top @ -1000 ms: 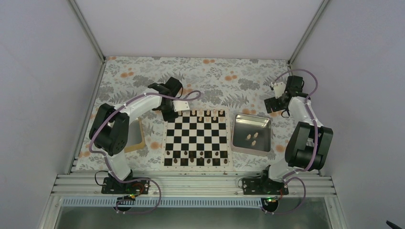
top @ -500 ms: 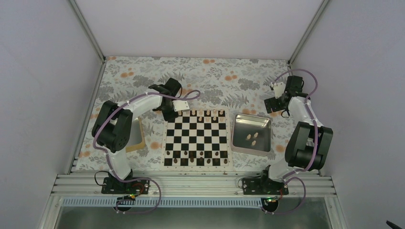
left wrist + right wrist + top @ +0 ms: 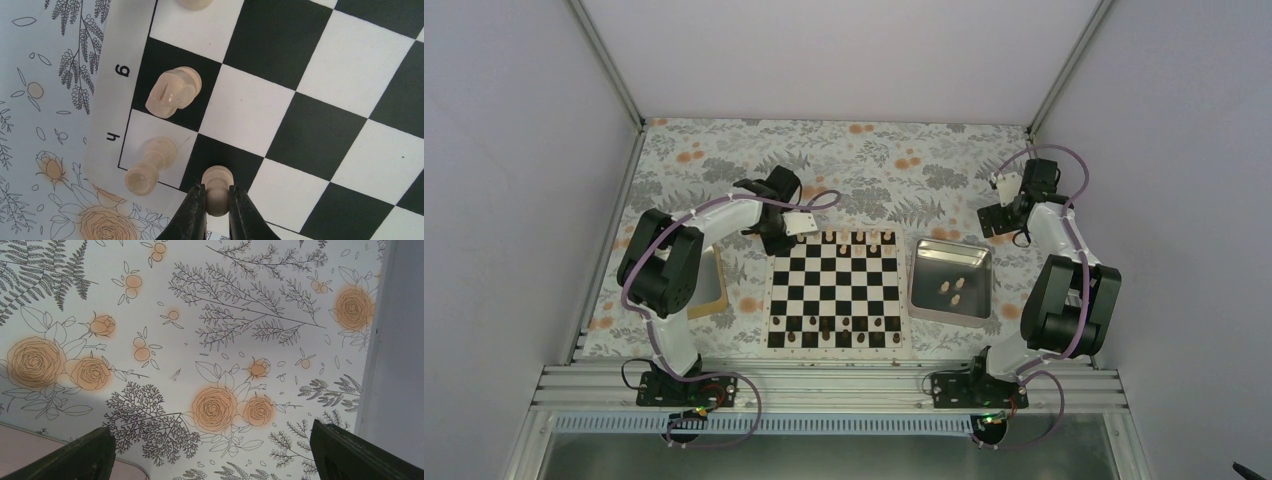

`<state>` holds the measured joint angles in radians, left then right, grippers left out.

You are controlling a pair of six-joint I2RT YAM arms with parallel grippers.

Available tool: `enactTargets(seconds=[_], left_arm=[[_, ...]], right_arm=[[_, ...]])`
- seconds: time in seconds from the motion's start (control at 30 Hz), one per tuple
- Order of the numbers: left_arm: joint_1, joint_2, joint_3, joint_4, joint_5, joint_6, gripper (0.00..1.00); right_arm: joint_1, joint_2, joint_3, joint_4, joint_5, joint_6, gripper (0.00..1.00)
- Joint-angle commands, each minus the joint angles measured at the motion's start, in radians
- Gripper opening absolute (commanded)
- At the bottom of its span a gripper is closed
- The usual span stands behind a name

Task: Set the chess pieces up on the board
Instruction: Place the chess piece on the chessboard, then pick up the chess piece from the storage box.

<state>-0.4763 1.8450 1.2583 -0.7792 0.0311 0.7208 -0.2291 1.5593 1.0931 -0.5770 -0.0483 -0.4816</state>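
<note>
The board [image 3: 834,290] lies mid-table. Several pale chess pieces [image 3: 860,238] stand along its far row and dark chessmen along its near rows. My left gripper [image 3: 786,230] is at the board's far left corner, shut on a pale pawn [image 3: 217,192]. The pawn's base is on or just over a black square of the board [image 3: 280,100]. Beside it a pale rook [image 3: 150,165] and a pale knight [image 3: 172,92] stand on the h and g squares. My right gripper [image 3: 1000,220] is open and empty over the tablecloth, also in its wrist view [image 3: 215,460].
A steel tray [image 3: 934,262] right of the board holds three pale pieces [image 3: 954,290]. A wooden-edged tray [image 3: 716,285] lies left of the board, partly under the left arm. The grey enclosure wall [image 3: 400,340] is close on the right gripper's right.
The left arm's elbow has shifted slightly. Its gripper stays at the board's far left corner. The right arm has not moved.
</note>
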Motion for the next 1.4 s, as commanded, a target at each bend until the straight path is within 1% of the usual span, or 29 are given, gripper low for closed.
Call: enactTargets(seconds=[0.0, 0.13, 0.2, 0.37, 0.47, 0.57, 0.8, 0.83, 0.97, 1.07, 1.1, 1.23, 1.37], left_arm=[[0.007, 0.024, -0.005, 0.008, 0.026, 0.007, 0.08], [0.007, 0.029, -0.004, 0.002, 0.03, 0.008, 0.09], [0.007, 0.028, -0.004, -0.004, 0.035, 0.012, 0.15], [0.007, 0.028, 0.002, -0.016, 0.039, 0.011, 0.17], [0.007, 0.026, 0.019, -0.028, 0.029, 0.008, 0.22], [0.007, 0.02, 0.052, -0.057, 0.026, 0.006, 0.28], [0.003, -0.029, 0.174, -0.178, -0.019, 0.009, 0.39], [0.0, -0.032, 0.198, -0.201, -0.024, 0.01, 0.39], [-0.038, -0.029, 0.342, -0.307, -0.013, 0.012, 0.4], [-0.115, 0.001, 0.495, -0.365, -0.023, 0.001, 0.41], [-0.155, 0.024, 0.572, -0.378, -0.036, -0.004, 0.42], [-0.31, 0.163, 0.836, -0.37, -0.102, -0.042, 0.44], [-0.43, 0.353, 1.084, -0.373, -0.065, -0.04, 0.47]], right_arm=[[0.008, 0.008, 0.013, 0.006, 0.01, 0.005, 1.0], [0.008, 0.008, 0.013, 0.006, 0.01, 0.005, 1.0], [0.008, 0.01, 0.013, 0.005, 0.011, 0.005, 1.0], [0.008, 0.01, 0.011, 0.005, 0.011, 0.005, 1.0], [0.009, 0.01, 0.011, 0.004, 0.01, 0.004, 1.0], [0.009, 0.008, 0.01, 0.004, 0.006, 0.002, 1.0], [0.008, 0.007, 0.008, 0.004, 0.0, -0.002, 1.0], [0.009, 0.007, 0.008, 0.003, -0.002, -0.001, 1.0], [0.008, 0.003, 0.006, 0.005, -0.005, -0.004, 1.0], [0.008, -0.001, 0.004, 0.008, -0.006, -0.006, 1.0], [0.007, -0.002, 0.004, 0.011, -0.005, -0.005, 1.0], [0.005, -0.005, 0.009, 0.018, 0.009, 0.003, 1.0], [-0.008, -0.009, 0.019, 0.016, 0.012, 0.014, 1.0]])
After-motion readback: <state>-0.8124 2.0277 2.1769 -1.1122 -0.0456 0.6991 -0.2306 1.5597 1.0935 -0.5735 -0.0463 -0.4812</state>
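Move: The light pawn still pinched in the left fingers belongs on the black square practically straight beneath that hand, whose surface is roughly 3 cm down. The corner rook stands about 3 cm ahead, the knight some 3 cm ahead and 4 cm to the right; the metal tray with three pawns lies around 40 cm right and 7 cm back. From the idle right hand the square is roughly 48 cm left, 5 cm back and 9 cm lower. The pawn is lowered the last half centimetre or so onto the black edge square behind the rook, and the left fingers ease open to let go of it. The hand then lifts clear, first up and slightly forward, then sweeps fast to the right towards the tray side, about 20 cm up and nearly as far right, its fingers opening to almost half and the wrist swinging their tips some 20 degrees outward. ##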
